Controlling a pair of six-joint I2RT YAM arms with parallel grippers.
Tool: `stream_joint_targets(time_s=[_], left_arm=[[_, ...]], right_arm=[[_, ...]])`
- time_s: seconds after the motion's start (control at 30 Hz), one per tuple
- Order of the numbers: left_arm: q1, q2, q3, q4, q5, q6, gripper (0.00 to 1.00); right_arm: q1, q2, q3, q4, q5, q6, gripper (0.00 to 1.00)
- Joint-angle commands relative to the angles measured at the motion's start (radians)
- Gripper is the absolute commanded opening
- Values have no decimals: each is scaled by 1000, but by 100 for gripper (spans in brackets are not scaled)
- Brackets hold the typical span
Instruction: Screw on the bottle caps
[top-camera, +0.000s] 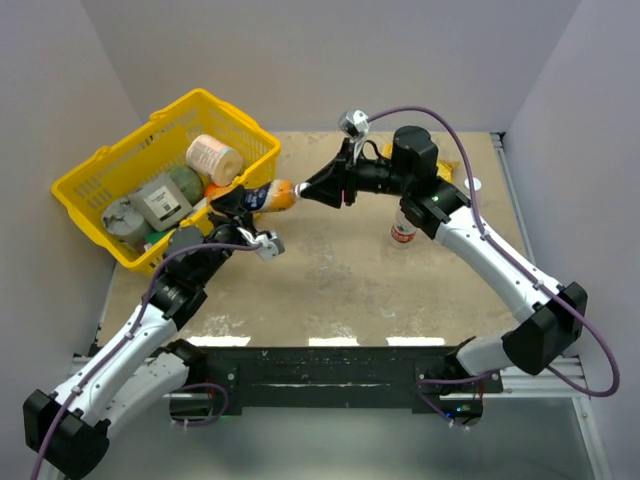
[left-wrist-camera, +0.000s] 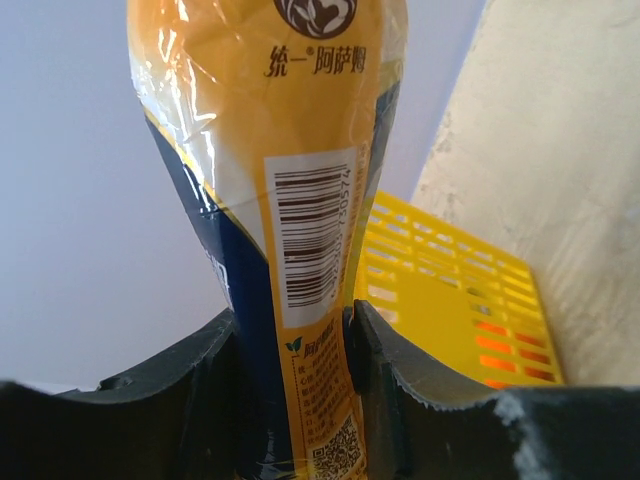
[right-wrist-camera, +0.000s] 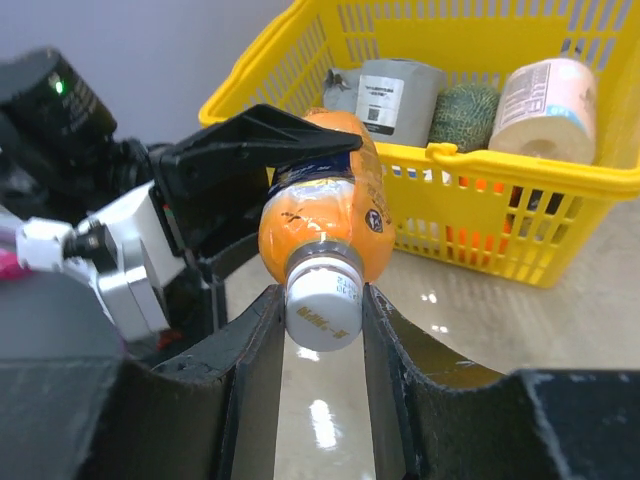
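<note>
An orange drink bottle (top-camera: 272, 197) is held level above the table, its body clamped in my left gripper (top-camera: 243, 200). In the left wrist view the jaws (left-wrist-camera: 295, 340) press on the bottle's yellow label (left-wrist-camera: 305, 200). A white bottle cap (right-wrist-camera: 322, 300) sits on the bottle's neck. My right gripper (right-wrist-camera: 322, 312) is shut on that cap, one finger on each side. From above, the right gripper (top-camera: 304, 190) meets the bottle's mouth end and hides the cap. A small white round piece (top-camera: 473, 184) lies at the far right.
A yellow basket (top-camera: 95, 205) at the back left holds paper rolls (top-camera: 212, 158) and other items. A second bottle with a red and white label (top-camera: 403, 230) stands under my right forearm. A yellow bag (top-camera: 452, 168) shows behind the right arm.
</note>
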Motion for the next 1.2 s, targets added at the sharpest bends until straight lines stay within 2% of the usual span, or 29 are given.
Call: stream_joint_targets(time_s=[0.0,0.07,0.2,0.27,0.33,0.43,0.53,0.63,0.73,0.77,0.83,0.87,0.93,1.0,1.1,1.13,1.17], left_arm=[[-38,28,-10,267,70,180,0],[-81,47,-23,314,21,293,0],[-118,103,-109,571,12,501,0],[-129,143,-123,629,7,594,0],[-131,168,-132,709,-6,609,0],[-131,205,-112,723,-51,607,0],[-132,255,-114,792,-107,642,0],[-135,300,-64,813,-225,564,0],[-124,302,45,685,-340,255,0],[-120,277,76,595,-344,207,0],[-118,246,85,522,-315,94,0],[-120,207,102,403,-287,60,0],[-118,156,115,312,-188,-21,0],[-120,133,124,197,-114,-40,0],[-120,110,153,83,-121,-123,0],[-118,105,161,63,-143,-167,0],[-118,102,170,34,-164,-186,0]], right_arm=[[17,36,-3,116,0,295,0],[2,67,31,80,32,329,0],[-93,151,85,100,3,534,0],[-122,169,100,97,2,576,0],[-138,202,134,115,-41,643,0],[-161,243,181,169,-147,725,0],[-165,274,224,128,-187,760,0],[-167,259,200,194,-208,781,0],[-182,240,149,313,-241,833,0],[-194,237,128,350,-262,861,0],[-201,231,111,441,-282,863,0],[-202,228,96,476,-305,861,0],[-201,232,85,553,-330,875,0],[-202,232,66,611,-342,904,0],[-211,216,69,744,-383,913,0],[-228,206,80,743,-389,891,0],[-236,196,115,726,-399,801,0]])
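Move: The right hand pinches the white cap on the orange bottle's mouth, which lies about 2 cm left of its hand point, level with it in depth and height. The left hand grips this bottle low down: the mouth is some 12 cm to its right, 2 cm ahead and perhaps 6 cm above. From the right hand, the red-label bottle stands about 25 cm right, 9 cm back and 20 cm lower; the yellow basket's middle is about 35 cm left, 5 cm ahead and 20 cm lower. The cap, on the mouth at first, ends clear of it, still pinched. The right hand swings about 10 cm forward with a small dip, rolling nearly 40 degrees clockwise as seen along its fingers towards the bottle, then draws partly back while rising. The left hand keeps its grip, tips its fingers upward and partly back again, and rises some 7 cm, going a little forward and back. ##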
